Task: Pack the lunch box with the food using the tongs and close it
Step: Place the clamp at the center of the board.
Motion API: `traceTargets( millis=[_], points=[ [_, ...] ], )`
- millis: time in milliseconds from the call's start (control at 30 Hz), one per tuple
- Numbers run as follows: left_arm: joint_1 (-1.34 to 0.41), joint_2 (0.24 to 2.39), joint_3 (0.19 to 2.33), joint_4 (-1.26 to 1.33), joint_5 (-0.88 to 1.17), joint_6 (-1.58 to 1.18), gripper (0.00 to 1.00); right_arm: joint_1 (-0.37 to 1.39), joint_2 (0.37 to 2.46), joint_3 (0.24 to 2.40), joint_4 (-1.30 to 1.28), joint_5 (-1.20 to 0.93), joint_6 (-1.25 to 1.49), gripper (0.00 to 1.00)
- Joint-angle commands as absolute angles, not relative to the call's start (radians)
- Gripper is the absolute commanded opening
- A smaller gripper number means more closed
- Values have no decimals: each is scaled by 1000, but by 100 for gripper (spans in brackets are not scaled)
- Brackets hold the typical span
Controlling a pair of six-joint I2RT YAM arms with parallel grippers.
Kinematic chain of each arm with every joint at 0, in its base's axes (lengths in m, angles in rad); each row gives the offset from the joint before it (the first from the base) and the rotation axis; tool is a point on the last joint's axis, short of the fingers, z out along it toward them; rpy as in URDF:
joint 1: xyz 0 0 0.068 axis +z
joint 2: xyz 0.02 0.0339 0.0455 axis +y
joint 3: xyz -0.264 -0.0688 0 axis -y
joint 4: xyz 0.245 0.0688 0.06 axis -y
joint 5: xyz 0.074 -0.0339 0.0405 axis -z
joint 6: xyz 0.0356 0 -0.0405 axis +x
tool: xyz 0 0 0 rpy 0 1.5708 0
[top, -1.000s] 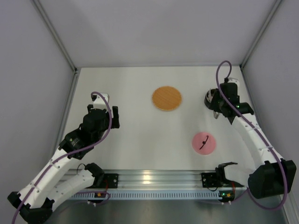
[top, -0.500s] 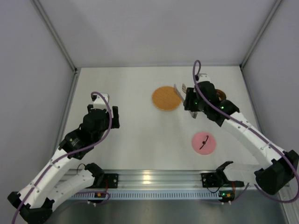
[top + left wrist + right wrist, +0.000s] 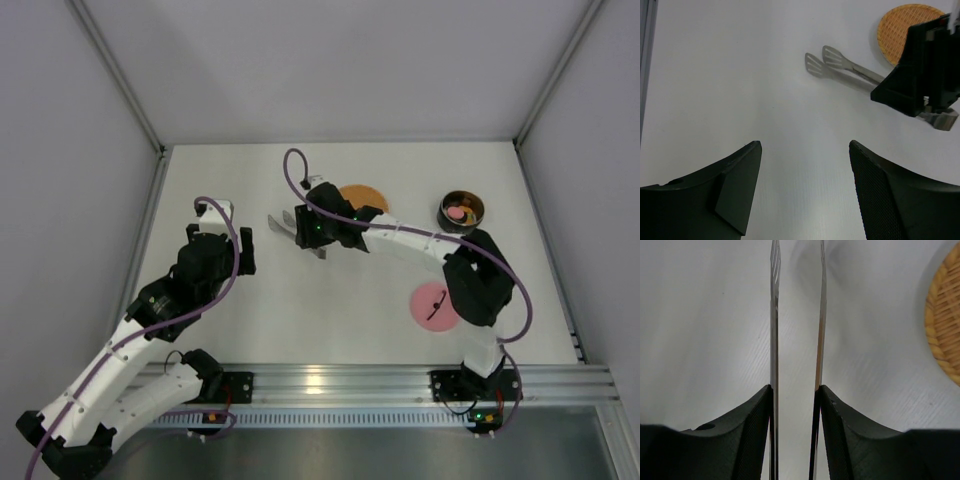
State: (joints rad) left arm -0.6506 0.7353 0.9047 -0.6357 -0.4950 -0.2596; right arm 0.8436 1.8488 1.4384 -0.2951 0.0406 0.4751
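My right gripper (image 3: 298, 227) reaches left across the table, shut on the silver tongs (image 3: 278, 224). Both tong arms (image 3: 775, 315) run straight between its pads (image 3: 796, 387), a gap between them and the slotted tips empty over bare table. The steel lunch box (image 3: 462, 211) stands open at the far right with food (image 3: 457, 213) inside, a pink piece showing. Its pink lid (image 3: 437, 305) lies nearer, on the table. My left gripper (image 3: 247, 252) hangs open and empty (image 3: 805, 145), just left of the tong tips (image 3: 826, 59).
The round orange-brown woven mat (image 3: 362, 194) lies at the back centre, partly covered by the right arm, and shows in the wrist views (image 3: 905, 27) (image 3: 945, 315). Grey walls close in the table on three sides. An aluminium rail (image 3: 330, 385) runs along the near edge.
The right arm has swung from the lunch box at the far right across past the mat to the left, carrying the tongs. The left arm has stayed still.
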Motion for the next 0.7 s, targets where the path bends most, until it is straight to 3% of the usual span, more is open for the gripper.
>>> traceTargets(
  millis=[0,367,667],
  points=[
    [-650,723,894,-603,-509,-256,76,888,1934,1537,-176,8,503,42],
    [-650,730,893,-603,-503,-255,76,939,2056,1582,-141,-6,502,68],
    [-649,732,893,-601,-502,-255,76,937,2045,1579,-167,-6,463,77]
  ],
)
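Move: The right hand still holds the tongs (the clamp); the bare patch of board for them lies about 6 cm to its left, 2 cm back and some 8 cm below. The wicker mat is about 13 cm to this hand's right and 10 cm farther out, on the table too. From the left hand that patch lies some 7 cm ahead, 9 cm to the right and 19 cm below. The right hand lowers the tongs about 6 cm while easing 6 cm left, opening its fingers to release them. ##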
